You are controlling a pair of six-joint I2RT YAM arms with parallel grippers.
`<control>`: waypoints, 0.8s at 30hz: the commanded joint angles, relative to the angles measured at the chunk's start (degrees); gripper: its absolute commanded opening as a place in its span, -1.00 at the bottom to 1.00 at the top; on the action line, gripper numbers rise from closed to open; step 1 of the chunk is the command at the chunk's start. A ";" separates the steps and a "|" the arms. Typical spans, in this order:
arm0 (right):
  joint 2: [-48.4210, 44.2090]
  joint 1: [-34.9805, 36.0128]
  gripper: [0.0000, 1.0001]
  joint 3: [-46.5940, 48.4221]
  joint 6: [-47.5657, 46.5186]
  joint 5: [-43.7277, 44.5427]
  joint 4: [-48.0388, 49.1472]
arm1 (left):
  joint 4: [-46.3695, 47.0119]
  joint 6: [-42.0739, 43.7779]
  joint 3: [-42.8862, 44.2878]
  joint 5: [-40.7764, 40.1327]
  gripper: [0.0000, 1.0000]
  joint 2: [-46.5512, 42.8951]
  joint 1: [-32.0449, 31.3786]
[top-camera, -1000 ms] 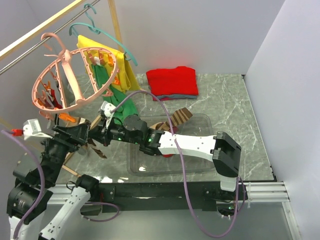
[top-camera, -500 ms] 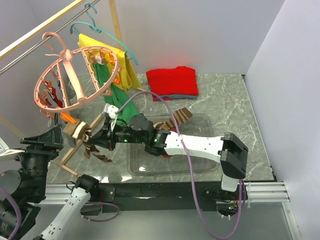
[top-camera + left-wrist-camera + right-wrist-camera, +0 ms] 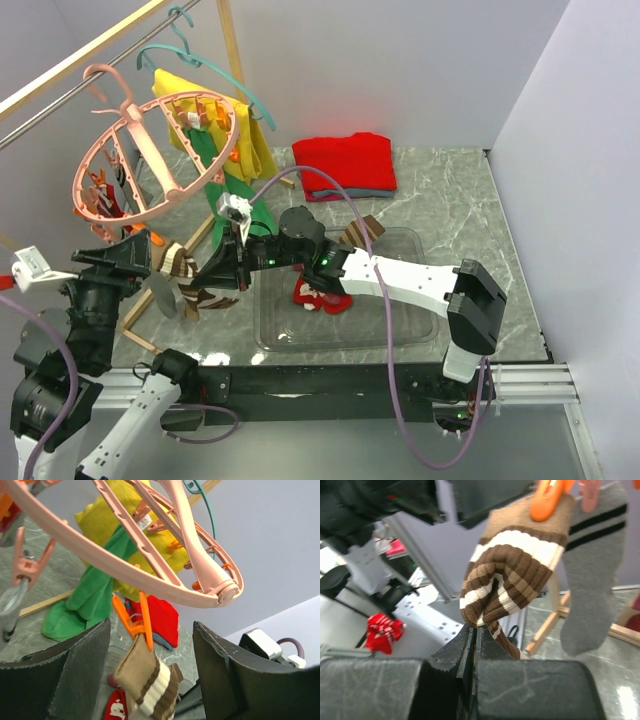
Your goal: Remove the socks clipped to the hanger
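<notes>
The pink ring hanger (image 3: 150,150) hangs tilted from the rail at upper left. One of its orange clips (image 3: 135,620) still pinches the cuff of a brown, tan and white striped sock (image 3: 510,575). My right gripper (image 3: 477,630) is shut on that sock's lower fold, low in front of the hanger (image 3: 207,285). My left gripper (image 3: 152,625) is open, its fingers (image 3: 75,675) standing either side of the clip and cuff without touching. A grey sock (image 3: 592,580) with black stripes hangs beside it from a pink clip. A red sock (image 3: 320,295) with a white figure lies in the bin.
A clear plastic bin (image 3: 400,330) sits mid-table with another brown striped sock (image 3: 360,232) at its far rim. A folded red garment (image 3: 345,162) lies at the back. Yellow shirt (image 3: 255,130), green cloth (image 3: 235,200) and teal coat hanger (image 3: 200,60) hang behind the ring.
My left gripper drew back to the left, then came in again around the orange clip. The right gripper kept its hold on the striped sock and shifted slightly. The ring hanger swung.
</notes>
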 commanded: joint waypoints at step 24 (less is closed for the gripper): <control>-7.37 -0.29 -1.00 -2.05 2.12 -5.78 2.72 | 11.02 1.62 -3.56 -0.66 -0.29 5.65 -0.87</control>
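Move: The orange clip on the striped sock's cuff stands about 5 cm straight ahead of the open left hand and 1 cm below it. The hanger's pink rim passes some 5 cm above that clip, and a pink clip with the grey sock sits roughly 9 cm to its left, while the striped sock's middle hangs about 3 cm ahead of the left hand, 5 cm right and 8 cm lower. From the right hand, already pinching the sock, the orange clip lies some 5 cm forward, 7 cm left and 9 cm up. The left hand reaches forward about 4 cm, drifting some 2 cm to the right and barely sinking, and brings its open fingers either side of the orange clip under the rim, closing them from wide to under half open until they meet the clip's two arms. Meanwhile the right hand keeps its pinch on the striped sock and draws it about 2 cm each back, right and up, then holds nearly still from halfway on. ##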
